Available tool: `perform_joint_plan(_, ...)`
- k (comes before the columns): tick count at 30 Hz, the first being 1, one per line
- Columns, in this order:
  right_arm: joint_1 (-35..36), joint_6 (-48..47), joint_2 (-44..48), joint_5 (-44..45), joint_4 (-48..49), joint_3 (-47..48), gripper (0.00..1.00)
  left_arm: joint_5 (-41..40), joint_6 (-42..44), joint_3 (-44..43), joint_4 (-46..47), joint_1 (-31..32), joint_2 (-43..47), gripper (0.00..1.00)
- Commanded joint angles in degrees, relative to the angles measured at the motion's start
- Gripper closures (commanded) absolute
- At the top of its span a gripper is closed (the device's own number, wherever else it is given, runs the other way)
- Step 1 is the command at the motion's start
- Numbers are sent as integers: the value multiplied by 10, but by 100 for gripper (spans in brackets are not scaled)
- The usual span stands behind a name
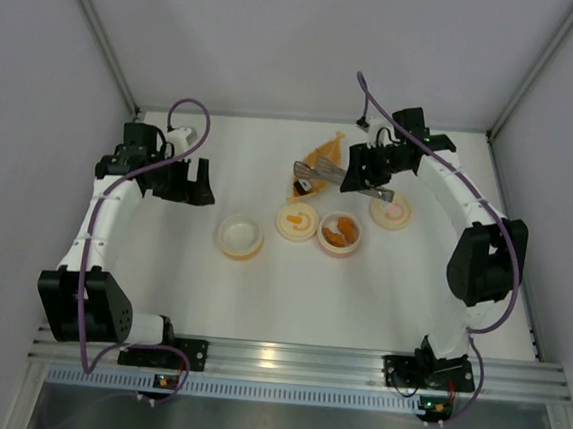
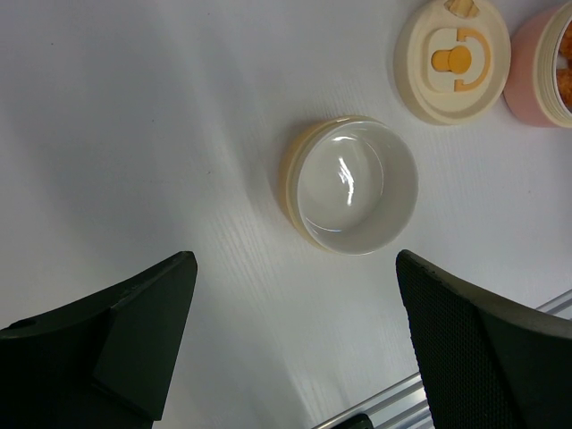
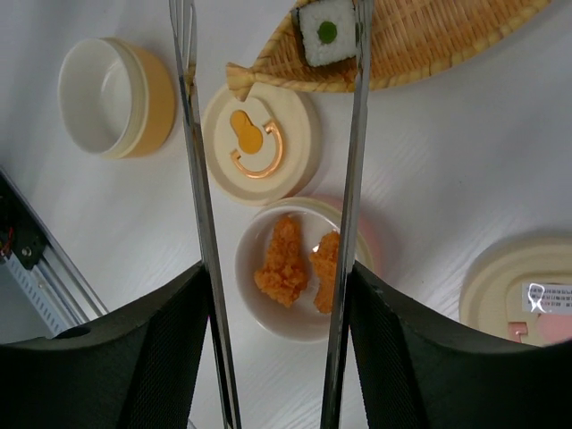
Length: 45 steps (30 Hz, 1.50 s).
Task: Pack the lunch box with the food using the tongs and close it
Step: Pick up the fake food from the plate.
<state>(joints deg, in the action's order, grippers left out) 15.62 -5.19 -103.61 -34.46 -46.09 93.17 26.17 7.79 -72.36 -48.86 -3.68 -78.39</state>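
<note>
My right gripper [image 3: 277, 295] [image 1: 358, 173] is shut on the grey metal tongs [image 3: 195, 179] [image 1: 342, 180], one finger pressing each arm. The arms stand spread apart. Between them, close against the right arm near the tips, a black-wrapped rice piece with a green centre [image 3: 323, 34] lies on the woven leaf-shaped tray [image 3: 438, 40] [image 1: 324, 158]. Below the tongs, a pink lunch box bowl [image 3: 268, 308] [image 1: 340, 233] holds two orange fried pieces [image 3: 284, 259]. An empty yellow lunch box bowl [image 2: 357, 183] [image 1: 239, 236] sits ahead of my open left gripper [image 2: 295, 268] [image 1: 189, 182], which is empty.
A cream lid with an orange handle [image 3: 259, 143] [image 2: 453, 60] [image 1: 297, 220] lies between the two bowls. A second cream lid with a pink mark [image 3: 527, 295] [image 1: 392, 212] rests to the right. The aluminium rail [image 1: 284, 357] runs along the near table edge.
</note>
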Motion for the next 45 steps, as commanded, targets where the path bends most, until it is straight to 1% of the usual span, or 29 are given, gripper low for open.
perform_joint_plan(1, 8, -37, -12, -42, 3, 54, 41, 21, 13, -25, 16, -4, -11, 2)
perform_joint_plan(3, 7, -46, -25, -35, -2, 61, 39, 27, 16, -27, 17, -3, -13, 2)
perform_joint_plan(6, 7, -61, -37, -31, -5, 62, 39, 30, 20, -27, 15, -4, -16, 2)
perform_joint_plan(14, 6, -90, -73, -35, -15, 72, 44, 26, 26, -24, 14, -4, -17, 2)
perform_joint_plan(19, 4, -100, -93, -40, -22, 86, 41, 30, 32, -31, 11, -4, -24, 2)
perform_joint_plan(23, -2, -100, -108, -42, -21, 95, 40, 31, 35, -41, 7, -4, -31, 2)
perform_joint_plan(36, -9, -105, -145, -47, -17, 113, 40, 29, 35, -32, 10, -4, -35, 2)
perform_joint_plan(42, -15, -107, -157, -61, -20, 117, 40, 27, 36, -32, 11, -3, -39, 2)
perform_joint_plan(45, -17, -108, -158, -74, -22, 118, 42, 25, 35, -32, 12, -4, -40, 2)
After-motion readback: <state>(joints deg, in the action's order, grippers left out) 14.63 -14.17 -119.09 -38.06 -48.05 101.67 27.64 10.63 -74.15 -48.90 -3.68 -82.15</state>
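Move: The last piece of fake food, the sushi, sits on the near end of the woven plate, about 10 cm to the left of my right hand, 5 cm ahead and 15 cm below. The plate's middle is some 10 cm ahead and 7 cm left. The pink bowl with the chicken is straight below, about 5 cm back; the orange-marked lid lies 10 cm left, 3 cm back. From my left hand, the sushi is roughly 21 cm right, 11 cm ahead. Still gripping the tongs with their arms held apart, I sink my right hand about 6.5 cm towards the sushi while easing some 3.5 cm forward, quickly at first and then slower, bringing the open tips down over the plate's near end. I turn the wrist slightly counter-clockwise, under 10 degrees, and don't squeeze the tongs. ##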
